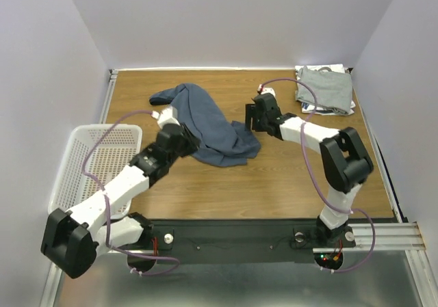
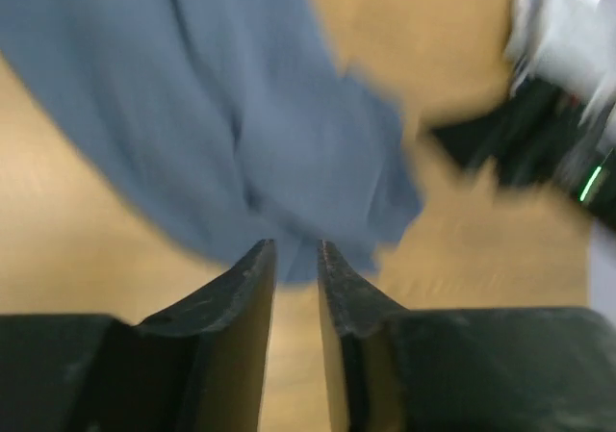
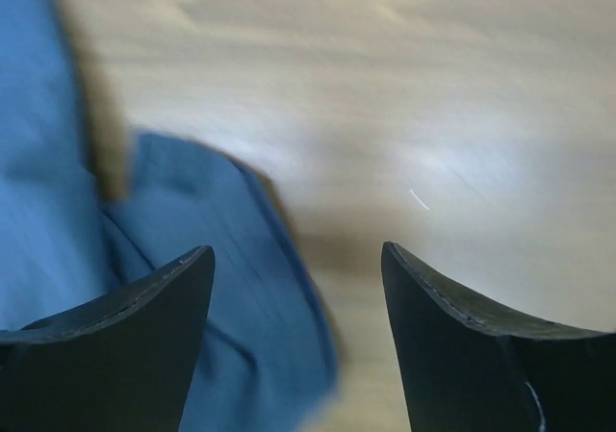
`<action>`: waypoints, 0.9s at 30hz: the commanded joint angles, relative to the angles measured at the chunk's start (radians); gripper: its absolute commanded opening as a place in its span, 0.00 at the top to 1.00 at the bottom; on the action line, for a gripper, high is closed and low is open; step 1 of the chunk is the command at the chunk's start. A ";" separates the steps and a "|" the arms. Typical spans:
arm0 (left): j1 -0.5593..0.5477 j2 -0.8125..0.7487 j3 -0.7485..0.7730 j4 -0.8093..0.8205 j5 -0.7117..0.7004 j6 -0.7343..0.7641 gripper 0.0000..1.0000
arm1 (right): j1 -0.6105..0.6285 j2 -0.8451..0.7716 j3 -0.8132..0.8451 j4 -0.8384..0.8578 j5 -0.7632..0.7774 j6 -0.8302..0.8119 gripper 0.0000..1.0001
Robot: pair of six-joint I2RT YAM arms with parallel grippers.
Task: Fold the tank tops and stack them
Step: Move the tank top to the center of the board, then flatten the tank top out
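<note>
A slate-blue tank top (image 1: pixel 209 126) lies crumpled on the wooden table, left of the middle. My left gripper (image 1: pixel 179 133) sits at its near-left edge. In the left wrist view the blue cloth (image 2: pixel 241 114) spreads just beyond the left gripper (image 2: pixel 296 244), whose jaws stand a narrow gap apart with bare table showing between them. My right gripper (image 1: pixel 254 119) hovers at the cloth's right edge. In the right wrist view the right gripper (image 3: pixel 296 249) is wide open and empty, over the cloth's edge (image 3: pixel 221 288). Folded grey and white tank tops (image 1: pixel 326 88) are stacked at the back right corner.
A white mesh basket (image 1: pixel 96 160) stands at the table's left edge beside the left arm. Pale walls close in the table on three sides. Bare wood shows between the blue cloth and the folded stack, and along the near edge.
</note>
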 commanded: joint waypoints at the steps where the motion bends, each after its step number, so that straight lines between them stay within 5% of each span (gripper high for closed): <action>1: -0.118 -0.021 -0.197 0.122 0.016 -0.150 0.66 | 0.011 0.105 0.129 0.104 -0.123 -0.078 0.25; 3: -0.178 -0.028 -0.245 0.145 0.002 -0.193 0.64 | 0.011 0.137 0.146 0.105 -0.138 -0.072 0.25; 7: -0.258 -0.002 -0.331 0.271 0.017 -0.238 0.43 | 0.009 0.192 0.181 0.104 -0.152 -0.049 0.25; 11: -0.316 0.161 -0.271 0.365 0.031 -0.233 0.37 | 0.009 0.228 0.190 0.104 -0.121 -0.025 0.25; 15: -0.341 0.341 -0.189 0.420 0.051 -0.244 0.37 | 0.009 0.239 0.190 0.102 -0.120 0.001 0.43; 19: -0.358 0.472 -0.098 0.428 0.034 -0.275 0.39 | 0.007 0.226 0.174 0.102 -0.074 0.042 0.76; 27: -0.402 0.620 -0.012 0.364 -0.073 -0.383 0.39 | 0.009 0.148 0.089 0.101 -0.032 0.123 0.92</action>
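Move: The tank top's far corner at its right end lies just 3 cm ahead of the right hand, about 4 cm to its left and 5 cm below; the grey folded stack is some 17 cm ahead and 22 cm right. The left hand, high up, has the near corner of that end about 18 cm to its right, 3 cm back and 20 cm below, and the empty white basket roughly 33 cm left and 7 cm back. Left hand, opening, drops and swings right some 16 cm towards near corner; right eases down-left, pinching far corner. ##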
